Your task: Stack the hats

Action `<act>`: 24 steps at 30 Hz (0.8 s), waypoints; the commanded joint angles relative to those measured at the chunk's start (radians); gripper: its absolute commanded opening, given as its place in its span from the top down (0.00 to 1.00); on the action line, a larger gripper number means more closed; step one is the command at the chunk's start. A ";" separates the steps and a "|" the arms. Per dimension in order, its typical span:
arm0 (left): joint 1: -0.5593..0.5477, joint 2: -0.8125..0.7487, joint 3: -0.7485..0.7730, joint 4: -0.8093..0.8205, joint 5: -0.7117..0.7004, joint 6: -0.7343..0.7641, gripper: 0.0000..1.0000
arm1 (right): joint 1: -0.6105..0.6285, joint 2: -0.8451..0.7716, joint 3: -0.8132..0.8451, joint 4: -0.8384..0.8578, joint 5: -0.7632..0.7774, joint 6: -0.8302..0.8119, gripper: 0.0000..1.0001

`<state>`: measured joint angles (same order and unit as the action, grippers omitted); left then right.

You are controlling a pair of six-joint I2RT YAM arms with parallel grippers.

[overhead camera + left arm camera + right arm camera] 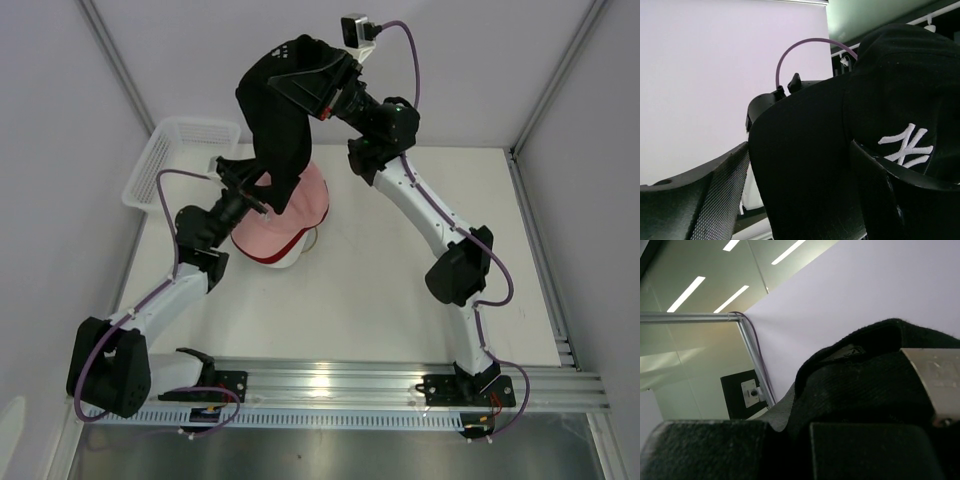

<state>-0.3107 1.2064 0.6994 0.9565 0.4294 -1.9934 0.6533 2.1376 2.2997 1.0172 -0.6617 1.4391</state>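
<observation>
A black hat (pixel 275 115) with a white logo (pixel 907 145) hangs high over the table, its brim pointing down. My right gripper (pixel 300 80) is shut on its back strap (pixel 865 385), next to a metal buckle (pixel 937 375). Below it a pink hat (pixel 305 210) tops a stack, and a red edge (pixel 268 259) shows under it. My left gripper (pixel 262 195) is open, with its fingers (pixel 715 200) either side of the black brim (pixel 805 170). A gap shows beside the left finger.
A white mesh basket (pixel 160 160) stands at the far left of the table. The hat stack sits left of centre. White walls and metal frame posts close in the table on three sides.
</observation>
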 commanded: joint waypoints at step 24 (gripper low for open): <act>0.054 -0.005 0.005 0.281 -0.116 -0.418 0.99 | -0.103 -0.335 -0.542 -0.020 -0.202 -0.206 1.00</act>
<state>-0.2668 1.2549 0.6994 1.1358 0.3161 -2.0174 0.5701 1.8538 1.7802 1.0542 -0.8330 1.3262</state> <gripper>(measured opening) 0.031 0.014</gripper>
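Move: Hanging from the right hand, the black cap has its middle about 10 cm above the left hand and 4 cm to its right, level with it in reach; its brim already lies between the open left fingers. The pink cap on the stack is some 9 cm ahead of the left hand, 5 cm right and 22 cm below; the white basket is roughly 25 cm ahead, 24 cm left and 35 cm below. From the right hand the pink cap lies about 11 cm ahead, 3 cm left and 42 cm down. Closing from wide open to almost shut, the left fingers pinch the black cap's edge near its white logo, while that hand rises about 2 cm and then eases some 3 cm left. The right hand keeps its grip and lowers its side of the cap about 7 cm towards the stack, tipping its fingers down some 10 degrees and drawing off to the right near the end. ##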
